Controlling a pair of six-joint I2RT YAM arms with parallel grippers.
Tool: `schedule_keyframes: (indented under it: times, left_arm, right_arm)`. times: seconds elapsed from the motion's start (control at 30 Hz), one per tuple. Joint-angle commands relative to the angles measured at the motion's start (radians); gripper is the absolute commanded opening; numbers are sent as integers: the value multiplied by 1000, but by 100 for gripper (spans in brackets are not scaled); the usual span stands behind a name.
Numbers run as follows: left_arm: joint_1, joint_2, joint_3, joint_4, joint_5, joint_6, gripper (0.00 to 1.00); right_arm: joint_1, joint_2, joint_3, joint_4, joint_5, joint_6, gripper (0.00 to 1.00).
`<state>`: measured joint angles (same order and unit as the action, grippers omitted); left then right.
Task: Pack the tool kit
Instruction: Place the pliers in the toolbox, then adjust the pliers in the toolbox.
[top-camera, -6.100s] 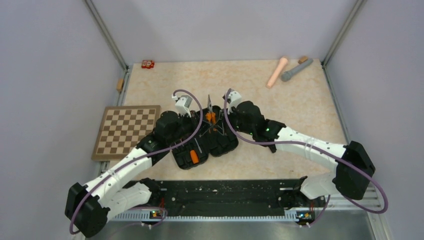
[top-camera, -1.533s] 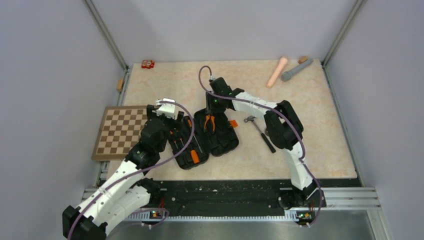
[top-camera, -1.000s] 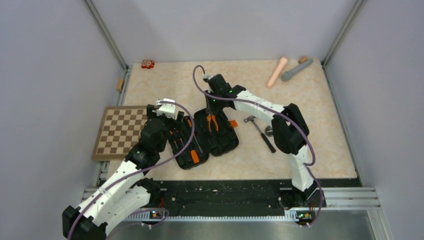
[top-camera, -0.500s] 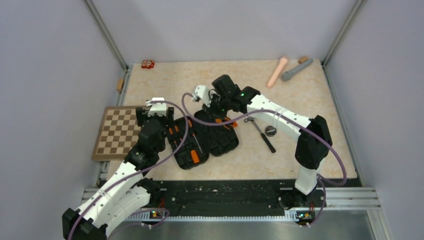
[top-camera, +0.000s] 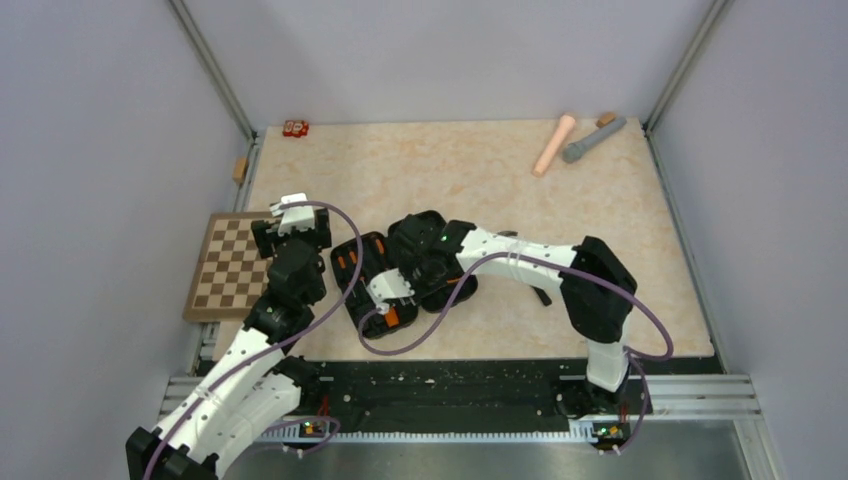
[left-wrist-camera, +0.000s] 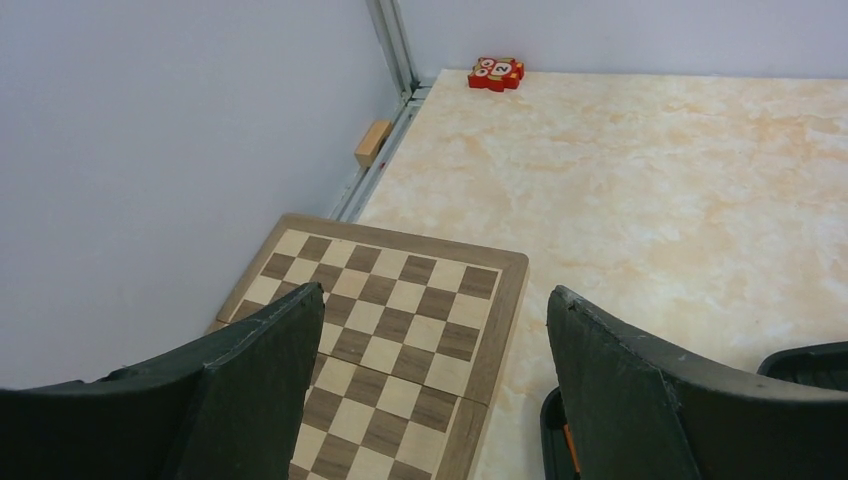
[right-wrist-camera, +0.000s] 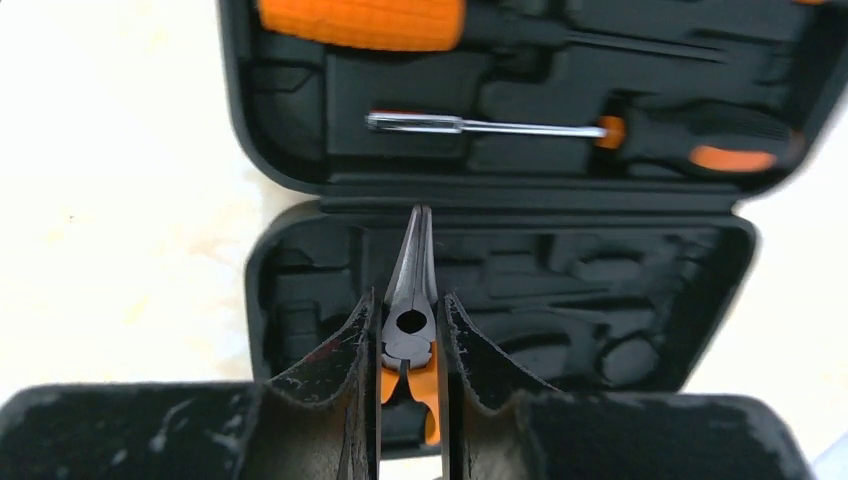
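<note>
The black tool kit case (top-camera: 360, 312) lies open on the table, much of it under my right arm. In the right wrist view its far half (right-wrist-camera: 300, 150) holds an orange-handled screwdriver (right-wrist-camera: 360, 20) and a thin screwdriver (right-wrist-camera: 560, 128), while the near half (right-wrist-camera: 620, 290) shows empty moulded slots. My right gripper (top-camera: 408, 268) (right-wrist-camera: 408, 325) is shut on orange-handled needle-nose pliers (right-wrist-camera: 410, 290), held above the near half with the tips pointing at the hinge. My left gripper (top-camera: 290, 225) (left-wrist-camera: 435, 292) is open and empty above the chessboard's right edge, left of the case (left-wrist-camera: 810, 360).
A brown chessboard (top-camera: 235, 265) (left-wrist-camera: 400, 330) lies at the table's left edge. Pink (top-camera: 553, 144) and grey (top-camera: 592, 139) cylinders lie at the back right. A red block (top-camera: 295, 127) (left-wrist-camera: 497, 73) and a small wooden block (top-camera: 240, 168) (left-wrist-camera: 373, 143) sit by the back-left rail.
My right arm has swung from behind the case to above it, carrying the pliers. My left gripper has drawn back to the left, off the case and toward the chessboard.
</note>
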<state>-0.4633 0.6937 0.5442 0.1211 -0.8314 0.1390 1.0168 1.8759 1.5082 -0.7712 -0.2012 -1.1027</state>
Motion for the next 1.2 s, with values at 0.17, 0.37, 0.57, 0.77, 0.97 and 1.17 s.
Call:
schedule_keyframes:
  times: [0.17, 0.37, 0.57, 0.77, 0.97, 1.17]
  left_arm:
    - [5, -14, -13, 49, 16, -13, 86]
    - [5, -23, -13, 47, 24, -12, 86]
    - [5, -27, -13, 43, 37, -17, 86]
    - [5, -33, -12, 37, 51, -24, 86]
    - [6, -45, -14, 32, 55, -29, 86]
    - [4, -51, -14, 31, 63, -33, 86]
  right_arm:
    - [64, 13, -34, 56, 103, -21, 40]
    - [63, -74, 37, 97, 190, 336, 44]
    - [52, -214, -3, 198, 512, 1004, 46]
    - [-8, -337, -177, 193, 669, 1797, 46]
    - [-70, -452, -432, 418, 680, 2163, 47]
    - [-144, -432, -541, 539, 604, 2324, 45]
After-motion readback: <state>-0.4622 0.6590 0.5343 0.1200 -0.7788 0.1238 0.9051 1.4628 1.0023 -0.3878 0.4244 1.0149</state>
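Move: The right hand holds the pliers by the pivot. Their spot, across the near end of the toolbox's empty half, lies about 2 cm back, 2 cm right and 5 cm below it. From this hand the orange-handled screwdriver is roughly 7 cm back and 10 cm left, the small driver 4 cm ahead and 10 cm left, the orange latch 10 cm ahead and 9 cm right, the hammer 5 cm ahead and 22 cm right. From the left hand the spot is some 28 cm right, 7 cm back, 21 cm below. The right hand sinks about 3 cm, easing a little back, with the pliers' jaws towards the hinge, and the fingers open at the bottom to let go of them in the near end of the empty half. It then lifts off steeply, some 13 cm, swinging right and slightly forward towards the hammer while the wrist turns clockwise by roughly 120 degrees, and comes partway down again with the fingers open and slanting forward and down. ##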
